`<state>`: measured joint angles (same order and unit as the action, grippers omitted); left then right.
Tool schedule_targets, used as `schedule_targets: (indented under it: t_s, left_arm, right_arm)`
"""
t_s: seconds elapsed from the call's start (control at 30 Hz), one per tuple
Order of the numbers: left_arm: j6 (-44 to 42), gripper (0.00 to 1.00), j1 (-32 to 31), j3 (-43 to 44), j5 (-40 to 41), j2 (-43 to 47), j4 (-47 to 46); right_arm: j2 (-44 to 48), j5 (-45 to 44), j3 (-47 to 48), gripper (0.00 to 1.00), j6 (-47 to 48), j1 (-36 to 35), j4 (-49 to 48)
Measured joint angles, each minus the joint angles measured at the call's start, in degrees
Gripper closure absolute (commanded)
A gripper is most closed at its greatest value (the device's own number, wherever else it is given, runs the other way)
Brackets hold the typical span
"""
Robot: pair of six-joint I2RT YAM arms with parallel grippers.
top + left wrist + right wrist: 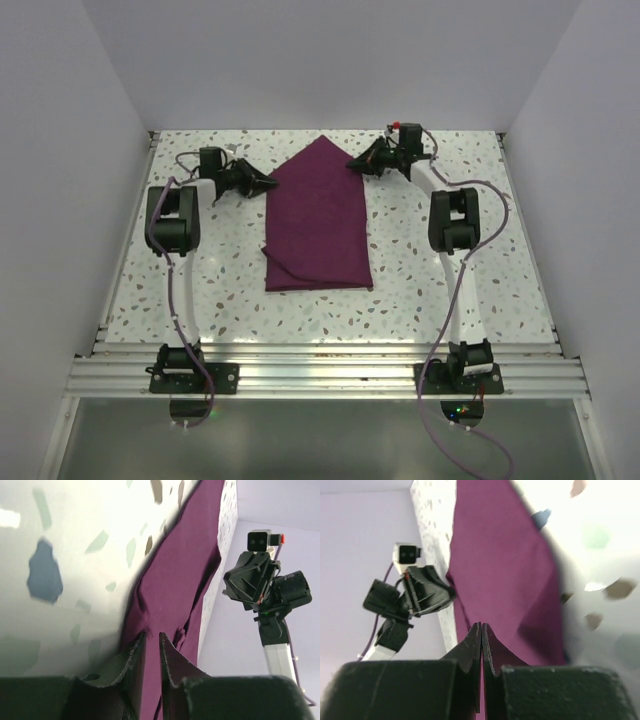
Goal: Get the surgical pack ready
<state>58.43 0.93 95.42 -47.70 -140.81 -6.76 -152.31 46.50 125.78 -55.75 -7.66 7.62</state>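
Note:
The maroon-purple cloth (320, 220) of the surgical pack lies on the speckled table, folded into an arrow shape that points to the far side, with a loose flap at its near left corner. My left gripper (268, 184) is low at the cloth's upper left edge. In the left wrist view its fingertips (152, 634) stand a narrow gap apart over the cloth (175, 580), gripping nothing that I can see. My right gripper (352, 163) touches the upper right slanted edge. Its jaws (481, 625) are pressed together at the cloth (500, 565); whether they pinch fabric is hidden.
Pale walls close in the table (450, 290) on the left, right and far sides. A metal rail (320, 375) with both arm bases runs along the near edge. Each wrist view shows the other gripper across the cloth: the right gripper (250, 580) and the left gripper (427, 590).

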Motion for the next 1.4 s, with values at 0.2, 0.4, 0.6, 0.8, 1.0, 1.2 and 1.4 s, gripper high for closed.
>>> schedule_targets:
  t_s: [0.2, 0.4, 0.6, 0.8, 1.0, 1.2, 1.4]
  left_arm:
    - [0.8, 0.70, 0.2, 7.1, 0.4, -4.0, 0.0]
    - [-0.9, 0.61, 0.2, 11.2, 1.2, -4.8, 1.0]
    - [-7.5, 0.55, 0.4, 11.6, 5.4, -2.4, 7.9]
    - [-13.9, 0.54, 0.7, 11.1, 11.1, 0.2, 14.1]
    - [-15.2, 0.53, 0.4, 10.9, 12.2, 0.8, 15.5]
    - [-15.6, 0.53, -0.9, 12.5, 12.8, 0.1, 16.8]
    - [-15.6, 0.53, -2.6, 13.8, 11.7, -1.0, 16.9]
  right_arm:
    - [-6.6, -3.9, 6.4, 0.98, -1.1, 0.2, 1.1]
    - [-7.0, -5.3, 8.4, 0.84, -1.1, 1.1, 2.7]
    - [-4.9, -6.5, 8.6, 0.64, 2.6, 3.2, 8.4]
    - [-2.7, -8.0, 9.9, 0.53, 9.2, 5.6, 15.4]
    - [-2.5, -8.0, 9.3, 0.51, 12.0, 5.4, 17.0]
    - [-3.3, -8.4, 11.6, 0.51, 13.4, 1.6, 19.1]
    - [-3.3, -8.9, 11.6, 0.53, 14.0, -0.9, 19.6]
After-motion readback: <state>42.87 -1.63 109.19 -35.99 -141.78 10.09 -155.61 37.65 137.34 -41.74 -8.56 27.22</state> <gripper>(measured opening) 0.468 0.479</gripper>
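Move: The left fingers, slightly parted, hover beside the wrapped bundle's far-left corner, about 2 cm ahead, 1 cm right and 2 cm below; the flap's point lies some 11 cm ahead and 11 cm right. The shut right fingers hang over the far-right corner, roughly 1 cm ahead, 2 cm right and 4 cm below, with that same point about 7 cm ahead and 7 cm to their left. The right hand sinks about 3.5 cm while easing forward, swings some 8 cm right past the bundle's far-right corner as its fingers open halfway, then returns left and back to set them astride the cloth edge. The left reaches 4 cm forward, rising slightly, opens wider, rolls some 15 degrees, sidesteps 3 cm left and comes back right around the far-left corner. ##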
